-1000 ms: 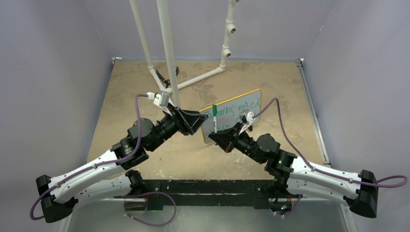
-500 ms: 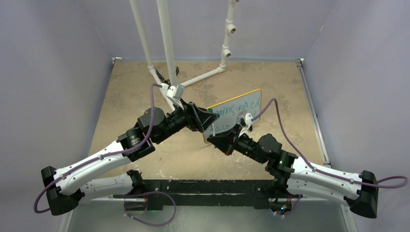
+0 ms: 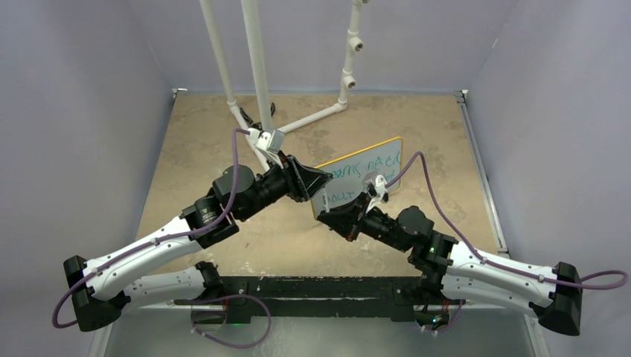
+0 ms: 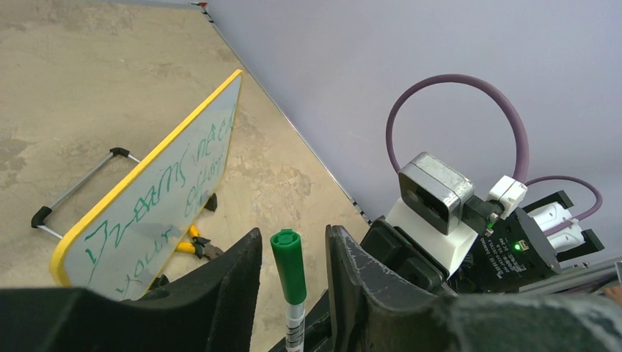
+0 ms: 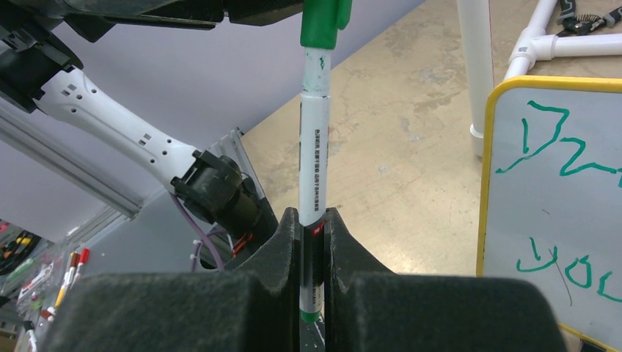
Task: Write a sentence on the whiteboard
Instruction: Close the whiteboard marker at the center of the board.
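The whiteboard with its yellow rim stands tilted on the table, right of centre. The sentence runs across it in green marker. The left wrist view takes in the board and its lettering, and the right wrist view catches its left edge. My right gripper is shut on the barrel of a white marker, held upright. The marker's green cap stands between the jaws of my left gripper, with a gap on each side. Both grippers meet just left of the board.
A white PVC pipe frame rises from the back of the table, close behind the left gripper. Yellow-handled pliers lie under the board beside its black feet. Purple-grey walls enclose the table on three sides.
My left arm has swung right and forward, so its jaws now flank the marker cap that stood free a second ago. The right gripper has shifted slightly with the marker.
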You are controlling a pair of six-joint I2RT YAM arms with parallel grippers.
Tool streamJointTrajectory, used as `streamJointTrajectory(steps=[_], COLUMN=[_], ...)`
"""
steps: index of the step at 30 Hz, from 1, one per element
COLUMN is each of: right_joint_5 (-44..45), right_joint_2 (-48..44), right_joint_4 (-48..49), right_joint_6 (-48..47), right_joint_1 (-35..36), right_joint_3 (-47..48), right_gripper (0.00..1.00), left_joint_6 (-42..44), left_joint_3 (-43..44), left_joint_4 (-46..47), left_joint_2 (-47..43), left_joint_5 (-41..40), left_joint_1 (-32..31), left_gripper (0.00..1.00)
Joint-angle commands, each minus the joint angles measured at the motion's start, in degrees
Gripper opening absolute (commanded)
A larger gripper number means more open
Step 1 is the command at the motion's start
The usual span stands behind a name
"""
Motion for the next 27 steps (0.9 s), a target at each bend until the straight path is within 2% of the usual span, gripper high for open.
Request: streamJointTrajectory(steps=[1, 10, 27], right_joint_5=[-0.8, 1.6, 8.5], right_joint_2=[0.4, 1.4, 0.1], right_joint_4=[2.3, 0.4, 2.6], right_joint_6=[-1.1, 1.0, 5.1], right_joint_1=[0.0, 0.0, 0.0], right_joint_3=[0.5, 2.6, 3.6], right_gripper=[0.0, 0.0, 0.0], left_joint_6=[0.0, 1.0, 1.3], left_joint_3=[-0.2, -3.7, -9.6], left_joint_4=[2.4, 3.7, 6.8], left_joint_2=[-1.0, -2.0, -5.0], left_joint_5=[0.6, 1.2, 5.6], left_joint_1=[0.3, 0.4, 0.4], left_gripper=[0.34, 0.0, 0.0])
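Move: The green cap is right at the left hand point, between its still-open fingers, set part-way over the marker's neck. The marker, upright in the right fingers, has its middle about 5 cm below the left hand and 3 cm back. The cap is roughly 8 cm above the right hand and 5 cm ahead. The whiteboard's centre lies some 15 cm ahead, 10 cm right and 24 cm below the left hand; from the right hand, about 20 cm ahead, 10 cm right and 16 cm below. Staying in place at first, the left fingers close and pinch the green cap, then press straight down about 2 cm, pushing the cap along the neck onto the barrel. From below, the right hand keeps its grip on the marker's lower end and sinks about 1 cm, tipping slightly as it is pushed along. ##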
